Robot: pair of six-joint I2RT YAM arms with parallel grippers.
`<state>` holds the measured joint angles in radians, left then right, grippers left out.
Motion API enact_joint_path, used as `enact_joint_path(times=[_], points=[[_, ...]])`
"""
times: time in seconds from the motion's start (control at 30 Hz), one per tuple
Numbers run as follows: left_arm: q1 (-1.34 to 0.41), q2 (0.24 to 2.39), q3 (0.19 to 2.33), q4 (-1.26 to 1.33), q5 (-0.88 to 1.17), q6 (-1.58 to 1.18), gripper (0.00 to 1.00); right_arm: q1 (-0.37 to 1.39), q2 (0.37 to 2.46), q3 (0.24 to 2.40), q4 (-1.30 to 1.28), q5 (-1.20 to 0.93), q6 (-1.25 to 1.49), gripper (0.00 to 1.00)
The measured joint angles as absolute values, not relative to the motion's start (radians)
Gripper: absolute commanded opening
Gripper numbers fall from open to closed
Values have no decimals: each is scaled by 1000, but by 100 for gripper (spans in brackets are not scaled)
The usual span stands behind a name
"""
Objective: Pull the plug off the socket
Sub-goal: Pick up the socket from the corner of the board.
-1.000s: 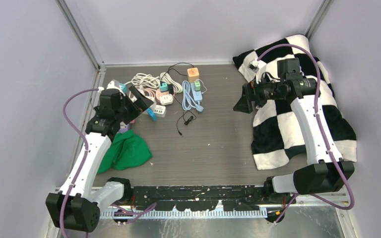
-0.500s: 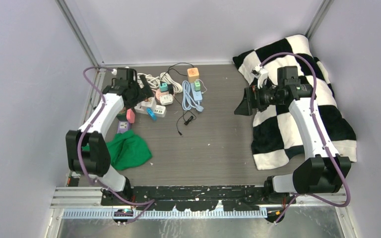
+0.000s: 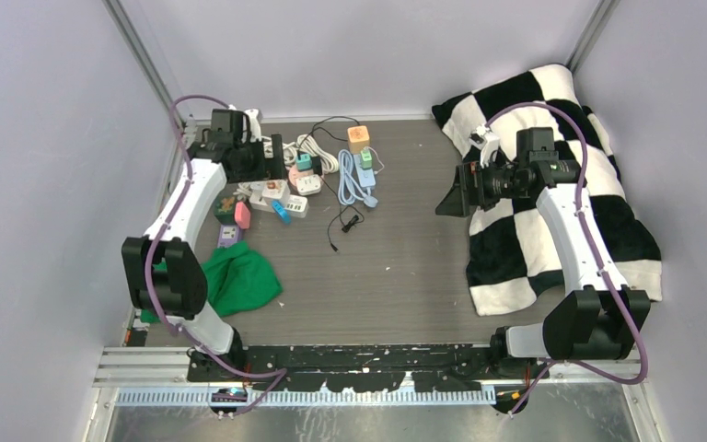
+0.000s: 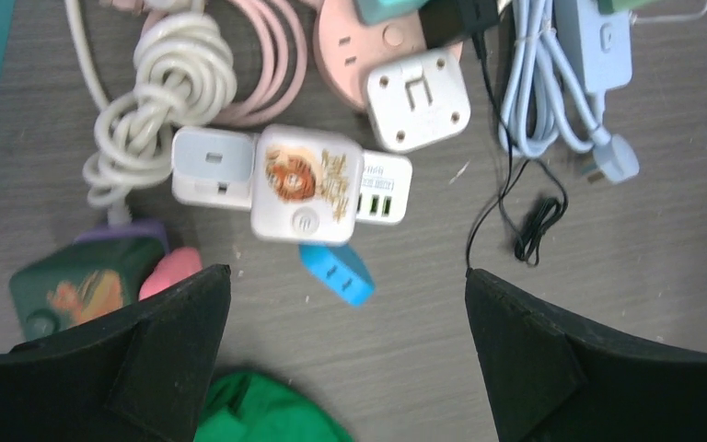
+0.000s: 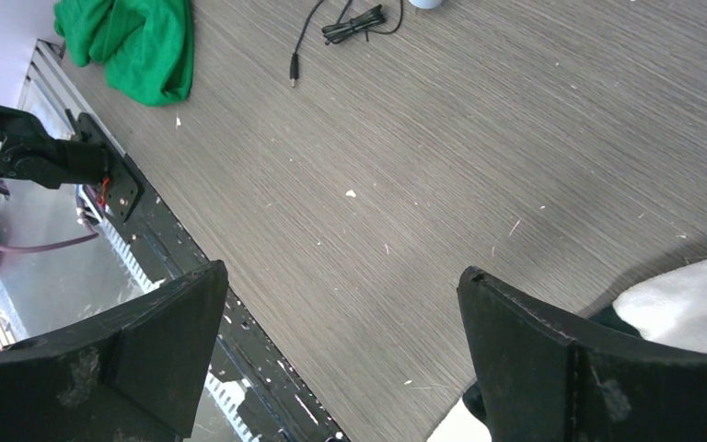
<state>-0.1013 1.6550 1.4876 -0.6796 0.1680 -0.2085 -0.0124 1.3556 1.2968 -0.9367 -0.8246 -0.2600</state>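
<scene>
A cluster of sockets and plugs lies at the far left of the table. In it, a white socket block (image 4: 306,195) (image 3: 272,191) with a cartoon sticker has a blue plug (image 4: 336,274) (image 3: 282,212) jutting from its near side. A pink round socket (image 4: 368,64) with a teal plug (image 3: 304,162) lies beyond it. My left gripper (image 4: 345,273) (image 3: 274,158) hovers open above this cluster, the blue plug showing between its fingertips, touching nothing. Over by the blanket, my right gripper (image 5: 342,269) (image 3: 451,195) hangs open and empty above bare table.
A white square socket (image 4: 417,99), coiled white cable (image 4: 161,92), light blue cord (image 4: 552,101), black cable (image 4: 534,221), pink plug (image 4: 170,272) and dark green cube (image 4: 78,290) crowd the cluster. An orange cube (image 3: 359,138) sits behind. Green cloth (image 3: 235,281) lies near left; checkered blanket (image 3: 562,212) covers the right.
My left arm has moved slightly farther back above the far-left cluster and turned its gripper over it. The right gripper has barely shifted. Both stay open.
</scene>
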Motion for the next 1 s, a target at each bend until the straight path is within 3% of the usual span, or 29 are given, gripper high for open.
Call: enact_joint_path(times=[0.33,0.47,0.7,1.0], points=[[-15,1271,1183,-701,40,-178,100,-12,1364,1295,-913,-857,-244,100],[104,1159,1028,-624,36,-183,100,-12,1383,1293,-903,-873,-231,100],[373,1312,986,-395,152,-269,98,-12,1394,1290,-890,-884,-218,100],[380,1668,1253,-273,219,-139,96,-12,1397,1289,-891,-881,-215,100]])
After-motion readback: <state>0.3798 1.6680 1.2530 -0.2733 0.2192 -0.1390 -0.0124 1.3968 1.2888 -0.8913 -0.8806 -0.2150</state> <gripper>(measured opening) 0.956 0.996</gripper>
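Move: The teal socket lies in the far left corner, about 23 cm to the left hand's left, 17 cm ahead and 15 cm below. Also below that hand, the green box is some 16 cm left and 4 cm ahead, the white cord coil 8 cm left and 14 cm ahead, and the white lion plug 2 cm left and 8 cm ahead. From the right hand, the teal socket is roughly 72 cm left, 30 cm ahead. The left hand sweeps about 20 cm left, looping back 10 cm and forward again, towards the teal socket. ##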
